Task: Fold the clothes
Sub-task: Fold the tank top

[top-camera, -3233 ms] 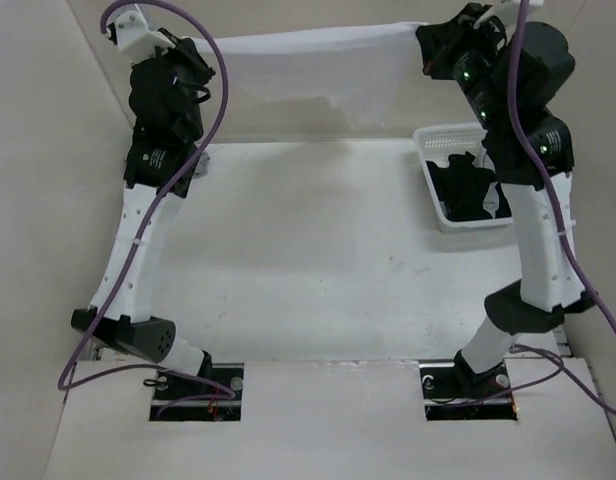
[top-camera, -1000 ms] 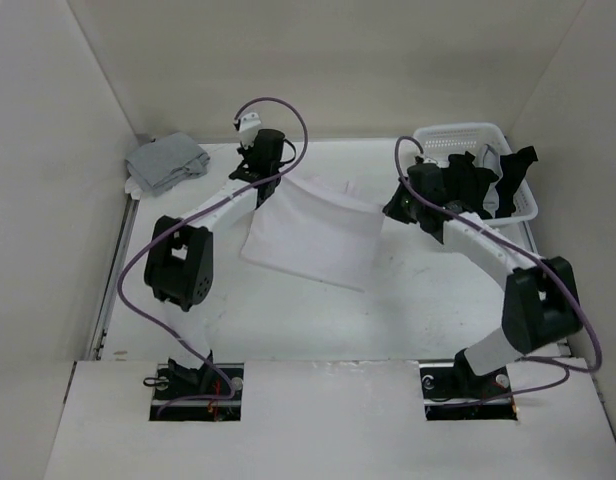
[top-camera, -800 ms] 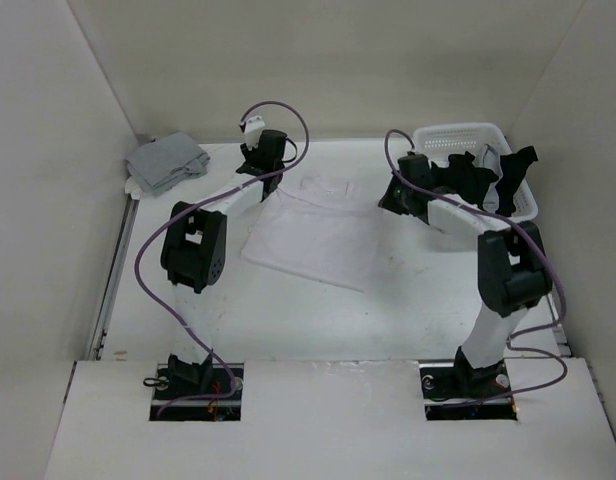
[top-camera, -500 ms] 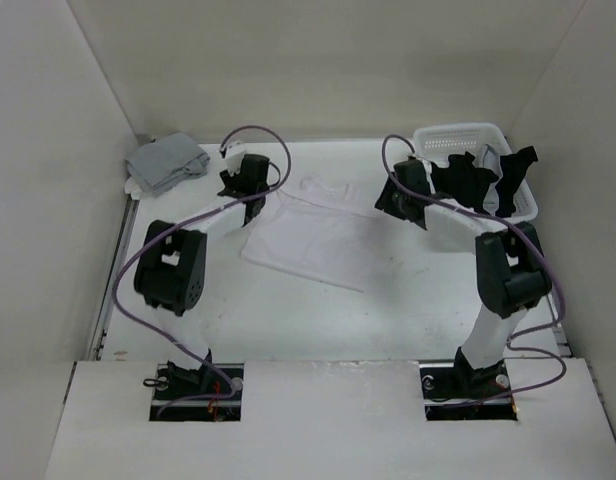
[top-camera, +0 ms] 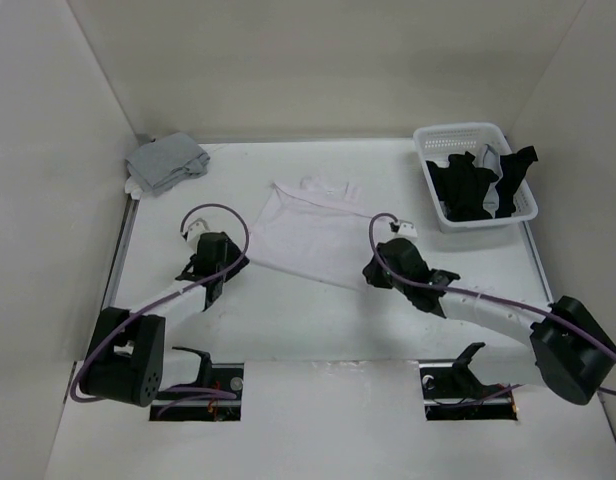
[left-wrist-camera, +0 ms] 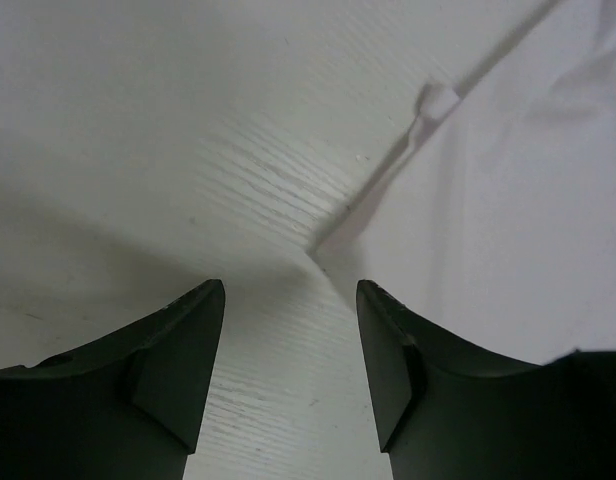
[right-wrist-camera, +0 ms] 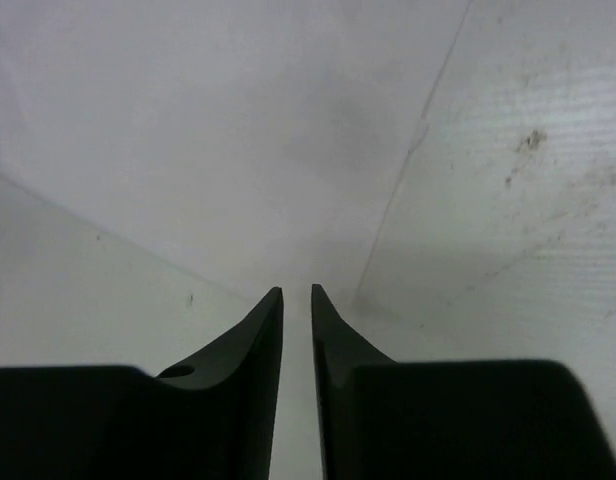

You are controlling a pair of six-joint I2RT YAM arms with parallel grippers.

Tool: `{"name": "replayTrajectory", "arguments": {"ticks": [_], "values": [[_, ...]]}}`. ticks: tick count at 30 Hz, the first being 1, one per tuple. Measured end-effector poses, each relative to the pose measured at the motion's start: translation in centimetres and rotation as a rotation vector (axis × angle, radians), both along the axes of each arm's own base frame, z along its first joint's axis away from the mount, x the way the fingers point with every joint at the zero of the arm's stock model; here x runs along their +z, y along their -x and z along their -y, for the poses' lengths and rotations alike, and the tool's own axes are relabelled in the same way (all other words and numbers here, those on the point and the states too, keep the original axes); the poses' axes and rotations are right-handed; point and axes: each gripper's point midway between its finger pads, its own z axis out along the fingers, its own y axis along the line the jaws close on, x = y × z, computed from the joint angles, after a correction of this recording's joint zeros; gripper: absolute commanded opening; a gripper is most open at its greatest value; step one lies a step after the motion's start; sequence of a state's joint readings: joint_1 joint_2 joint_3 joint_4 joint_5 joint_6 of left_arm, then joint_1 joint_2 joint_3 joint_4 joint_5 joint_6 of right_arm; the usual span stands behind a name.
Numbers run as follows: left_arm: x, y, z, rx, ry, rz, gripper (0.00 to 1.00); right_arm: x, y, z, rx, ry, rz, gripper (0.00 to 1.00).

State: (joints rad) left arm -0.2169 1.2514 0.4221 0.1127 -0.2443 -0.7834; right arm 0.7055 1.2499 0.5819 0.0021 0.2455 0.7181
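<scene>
A white top [top-camera: 308, 225] lies spread flat mid-table, neckline toward the far side. My left gripper [top-camera: 231, 262] is low at its near-left corner and open; in the left wrist view [left-wrist-camera: 288, 290] bare table shows between the jaws, with the fabric corner [left-wrist-camera: 323, 248] just ahead. My right gripper [top-camera: 375, 272] is at the near-right corner. In the right wrist view [right-wrist-camera: 296, 290] its jaws stand a narrow slit apart, with the white fabric [right-wrist-camera: 238, 150] right ahead of the tips. More clothes show: a grey folded pile [top-camera: 166, 160] and black tops [top-camera: 473, 185] in the basket.
The white slotted basket [top-camera: 458, 135] stands at the far right of the table. The grey pile sits in the far-left corner against the wall. White walls close in the table on three sides. A small dark stain [right-wrist-camera: 531, 140] marks the tabletop.
Both grippers let go of the white top's far edge and drew back toward me to its near corners. The top now lies flat. The left jaws opened; the right are starting to open.
</scene>
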Motion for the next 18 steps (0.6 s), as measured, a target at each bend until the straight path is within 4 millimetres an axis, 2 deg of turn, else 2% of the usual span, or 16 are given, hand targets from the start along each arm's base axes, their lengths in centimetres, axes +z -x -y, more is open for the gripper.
{"name": "replayTrajectory", "arguments": {"ticks": [3,7,11,18], "values": [[-0.2,-0.1,1.2,-0.032,0.073,0.025,0.54,-1.5,1.7,0.0,0.017,0.006,-0.029,0.38],[0.1,-1.4,2.0,-0.045,0.148,0.065,0.5,-3.0,2.6,0.8,-0.006,0.011,-0.063,0.41],[-0.2,-1.7,2.2,-0.044,0.188,0.075,0.35,-3.8,2.9,1.0,-0.022,0.005,-0.08,0.43],[-1.1,-2.2,2.3,-0.035,0.206,0.065,0.14,-4.4,2.9,0.8,-0.032,-0.003,-0.1,0.49]]}}
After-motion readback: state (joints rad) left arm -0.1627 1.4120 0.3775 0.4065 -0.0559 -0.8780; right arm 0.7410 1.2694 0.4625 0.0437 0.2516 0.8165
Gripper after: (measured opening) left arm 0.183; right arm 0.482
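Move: The tank top's near-left corner lies about 3 cm ahead of the left hand, 2 cm to its right and 2 cm below. The near-right corner is about 2 cm back from the right hand, 1 cm left and 6 cm below. The folded edge's left end is some 21 cm ahead of the left hand and 8 cm right; its right end is 15 cm ahead of the right hand and 4 cm right. The left fingers pinch the tank top's near-left corner: the hand slides some 3 cm forward and right, rolling its right side up... correction of tilt aside, about 10 degrees, sinks about 1 cm and closes most of the way. Meanwhile the right hand drops about 4 cm and draws back 3 cm onto the near-right corner, its fingers opening around it. ##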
